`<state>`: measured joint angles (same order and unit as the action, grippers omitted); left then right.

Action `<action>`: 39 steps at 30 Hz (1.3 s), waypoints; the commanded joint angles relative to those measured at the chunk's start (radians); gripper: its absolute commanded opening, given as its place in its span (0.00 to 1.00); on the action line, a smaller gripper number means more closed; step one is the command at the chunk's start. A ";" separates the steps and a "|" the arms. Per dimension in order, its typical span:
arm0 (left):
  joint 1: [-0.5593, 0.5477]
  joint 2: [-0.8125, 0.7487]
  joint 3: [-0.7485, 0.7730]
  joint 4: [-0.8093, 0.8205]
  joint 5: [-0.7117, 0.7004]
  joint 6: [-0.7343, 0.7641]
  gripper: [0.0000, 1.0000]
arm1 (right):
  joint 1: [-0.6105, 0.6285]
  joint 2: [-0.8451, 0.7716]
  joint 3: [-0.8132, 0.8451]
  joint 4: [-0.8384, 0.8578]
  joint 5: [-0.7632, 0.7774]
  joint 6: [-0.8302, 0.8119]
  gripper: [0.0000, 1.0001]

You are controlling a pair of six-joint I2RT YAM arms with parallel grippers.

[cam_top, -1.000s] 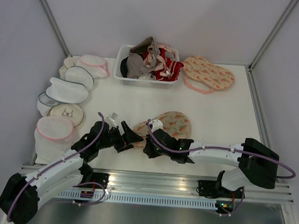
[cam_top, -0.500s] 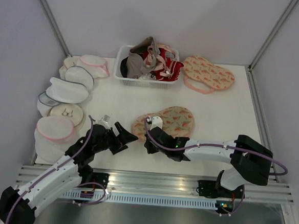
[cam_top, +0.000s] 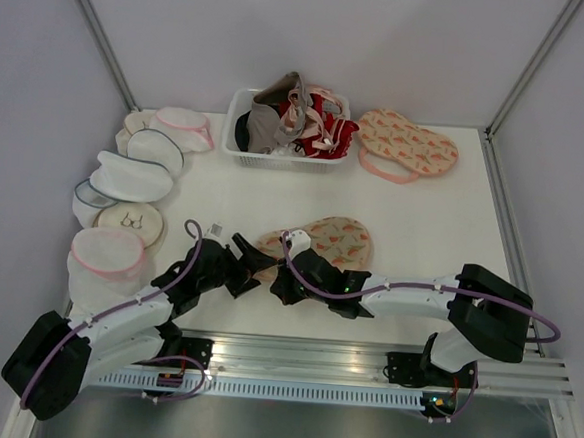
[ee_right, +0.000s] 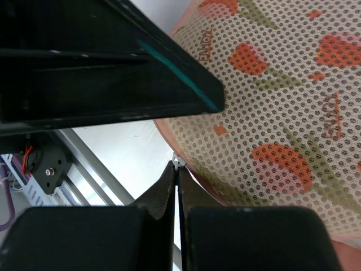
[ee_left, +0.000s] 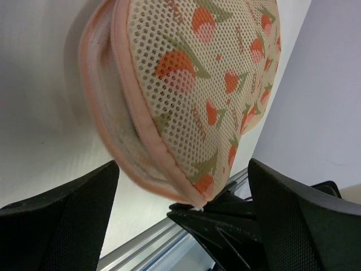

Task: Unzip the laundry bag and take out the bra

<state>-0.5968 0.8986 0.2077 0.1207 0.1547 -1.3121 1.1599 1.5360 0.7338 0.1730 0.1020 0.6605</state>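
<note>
The laundry bag (cam_top: 328,242), peach mesh printed with orange-red flowers, lies flat in the middle of the table. Its pink-trimmed near-left end fills the left wrist view (ee_left: 186,84) and the right wrist view (ee_right: 282,113). My right gripper (cam_top: 279,283) is shut on the small white zipper pull (ee_right: 178,162) at that end. My left gripper (cam_top: 248,259) stands open, its black fingers (ee_left: 62,209) on either side of the bag's tip without touching it. The bra is hidden from view.
A white basket (cam_top: 238,153) of red, pink and grey garments stands at the back. Another flowered pouch (cam_top: 407,145) lies to its right. Several white mesh pouches (cam_top: 129,178) pile along the left edge. The aluminium rail (cam_top: 302,355) runs along the near edge.
My left gripper drew back to the left half a second ago, then came right again to the bag's tip. The right gripper stayed shut at the bag's end, which shifted slightly.
</note>
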 commanded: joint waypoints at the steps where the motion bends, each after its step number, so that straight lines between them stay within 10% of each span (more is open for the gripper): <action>1: -0.023 0.051 0.006 0.181 -0.011 -0.062 0.94 | 0.009 -0.024 0.001 0.086 -0.031 -0.006 0.00; 6: -0.031 0.060 -0.022 0.253 -0.014 -0.064 0.67 | 0.011 -0.028 0.004 0.105 -0.041 -0.010 0.00; 11: -0.031 0.017 -0.027 0.229 -0.043 -0.047 0.04 | 0.009 -0.022 0.022 0.056 -0.038 -0.021 0.00; 23: 0.035 0.016 0.051 0.107 0.003 0.183 0.02 | 0.004 0.029 0.174 -0.718 0.336 0.066 0.00; 39: 0.310 0.448 0.462 -0.013 0.296 0.639 0.02 | -0.100 -0.112 0.113 -0.903 0.564 0.162 0.00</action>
<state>-0.3286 1.2457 0.5735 0.0692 0.3874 -0.8165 1.0603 1.4738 0.8570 -0.6319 0.6014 0.8093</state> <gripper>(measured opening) 0.044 0.007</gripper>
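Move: The strip of zipped pink edge that the left hand will close on lies almost between its open fingers, about 1 cm ahead and 2 cm to the right, level with them. The zip pull, already pinched by the right hand, is roughly 2 cm ahead and 4 cm right of the left hand. From the right hand, that strip is 2 cm left, 1 cm back and 1 cm higher; the laundry bag's middle lies some 7 cm ahead, 9 cm right and 4 cm lower, its right end about 20 cm right, 3 cm ahead and 4 cm lower. Easing about a centimetre right and up, the left hand shuts its open fingers on the pink zip edge, then carries it some 8 cm forward and a little up. Keeping its pinch on the pull, the right hand waits, then sweeps quickly about 17 cm right and slightly forward along the bag's near edge, away from the left grip, turning clockwise and tipping its fingers steeply down. ##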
